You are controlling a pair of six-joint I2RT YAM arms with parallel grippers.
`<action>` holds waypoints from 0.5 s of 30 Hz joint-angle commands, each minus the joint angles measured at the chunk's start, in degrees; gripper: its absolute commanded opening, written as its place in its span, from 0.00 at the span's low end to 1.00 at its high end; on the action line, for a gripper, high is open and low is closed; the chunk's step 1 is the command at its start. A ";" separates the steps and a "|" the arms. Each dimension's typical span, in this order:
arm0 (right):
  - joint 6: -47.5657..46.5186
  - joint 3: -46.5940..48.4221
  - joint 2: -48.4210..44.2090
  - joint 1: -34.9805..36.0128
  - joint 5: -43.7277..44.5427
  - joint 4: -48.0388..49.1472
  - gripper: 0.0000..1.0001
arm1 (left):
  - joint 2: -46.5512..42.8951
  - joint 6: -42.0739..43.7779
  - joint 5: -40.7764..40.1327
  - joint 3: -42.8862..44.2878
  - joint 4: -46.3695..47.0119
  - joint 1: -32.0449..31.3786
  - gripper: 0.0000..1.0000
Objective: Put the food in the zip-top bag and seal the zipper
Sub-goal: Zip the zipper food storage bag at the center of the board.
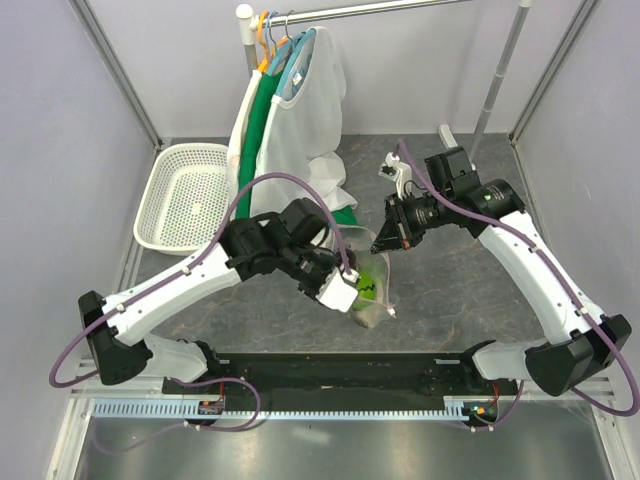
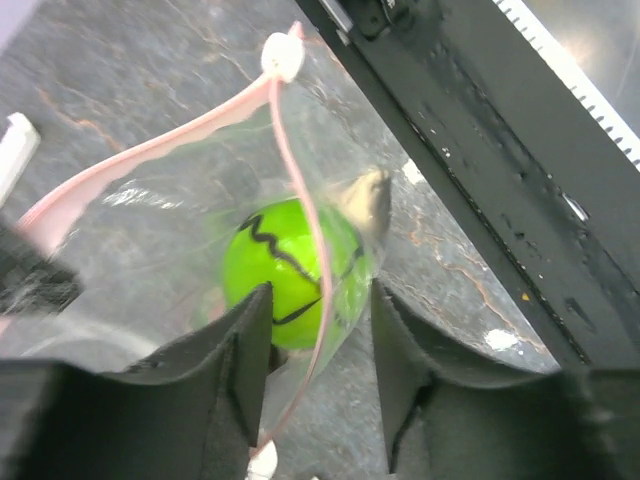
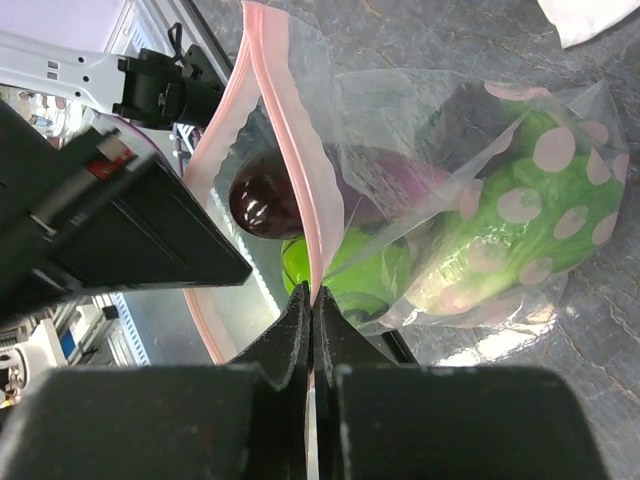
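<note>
The zip-top bag [image 1: 372, 282] hangs between my two grippers above the table, with the food inside it. The right wrist view shows the purple eggplant [image 3: 265, 200], the small green round fruit [image 3: 345, 275] and the leafy lettuce [image 3: 510, 220] through the dotted plastic. My right gripper [image 3: 313, 296] is shut on the pink zipper [image 3: 290, 150] partway along one side of the mouth. My left gripper [image 2: 320, 345] stands open astride the zipper [image 2: 300, 190], whose strip runs between the fingers [image 2: 240, 360]. The green fruit [image 2: 285, 270] lies just beyond them, with a pale piece [image 2: 366, 200] beside it.
A white perforated basket [image 1: 190, 195] sits at the back left. White and green garments [image 1: 290, 110] hang from a rail behind the bag. The black mounting bar [image 1: 340, 372] runs along the near edge, close under the bag [image 2: 500, 170].
</note>
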 commanded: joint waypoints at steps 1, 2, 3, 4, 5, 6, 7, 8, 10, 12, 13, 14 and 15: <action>-1.31 3.15 1.76 1.72 -3.12 1.48 0.00 | 0.90 -0.43 -6.10 0.52 0.21 -3.64 0.42; -1.40 3.94 2.21 2.33 -3.12 1.48 0.00 | 1.33 -0.96 -7.07 0.52 0.82 -4.26 0.40; -1.83 4.47 2.82 3.30 -3.12 1.48 0.00 | 1.43 -1.66 -8.04 0.78 1.18 -5.39 0.33; -2.10 4.99 3.96 3.65 -3.12 1.22 0.00 | 1.51 -3.41 -9.53 0.95 1.79 -5.75 0.25; -2.53 6.48 4.49 4.44 -3.12 1.22 0.00 | 1.43 -5.34 -9.80 1.30 4.06 -6.02 0.16; -2.97 7.19 4.93 4.80 -3.12 1.13 0.00 | 0.90 -7.71 -9.72 2.53 5.65 -6.02 0.02; -3.59 8.76 5.72 4.97 -3.12 1.13 0.00 | 0.55 -13.22 -10.24 3.06 7.40 -5.93 0.02; -3.59 9.65 6.25 5.06 -3.21 1.30 0.05 | 0.11 -16.23 -10.42 3.59 9.16 -5.85 0.02; -6.31 12.36 7.48 5.15 -2.95 1.39 0.37 | -0.77 -24.82 -10.34 3.86 14.44 -4.27 0.02; -7.63 13.96 7.84 4.63 -1.29 0.96 0.50 | -0.68 -29.68 -10.42 2.90 17.86 -1.38 0.02; -8.42 14.40 7.40 4.28 -0.06 0.87 0.57 | -0.07 -34.41 -10.34 2.54 18.75 0.12 0.02; -10.08 14.14 6.88 3.75 2.74 0.95 0.60 | 0.45 -36.89 -9.64 2.36 19.45 1.70 0.02; -10.53 13.53 6.26 2.09 4.68 1.13 0.63 | 0.81 -39.61 -9.11 2.10 20.16 5.19 0.02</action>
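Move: My left fingers, half open, straddle the bag's left rim; where they'll close is barely 1 cm back, right of and below that hand. The zipper slider hangs at the bag's near corner, about 9 cm right of it, 6 cm back and 8 cm lower; the green melon sits roughly 3 cm right, 4 cm back and 12 cm below. My right hand already pinches the right rim; from it that left-rim spot lies some 8 cm back, 5 cm left and 4 cm lower. I shut my left fingers on the left rim of the bag, easing about 1 cm down and back, then draw the pinched rim forward, right and up, some 3 cm forward, turning roughly 20 degrees counter-clockwise. Meanwhile my right hand goes about 3.5 cm left with the right rim, then forward and up as its fingers open past halfway, letting go with the rim still between the pads. ##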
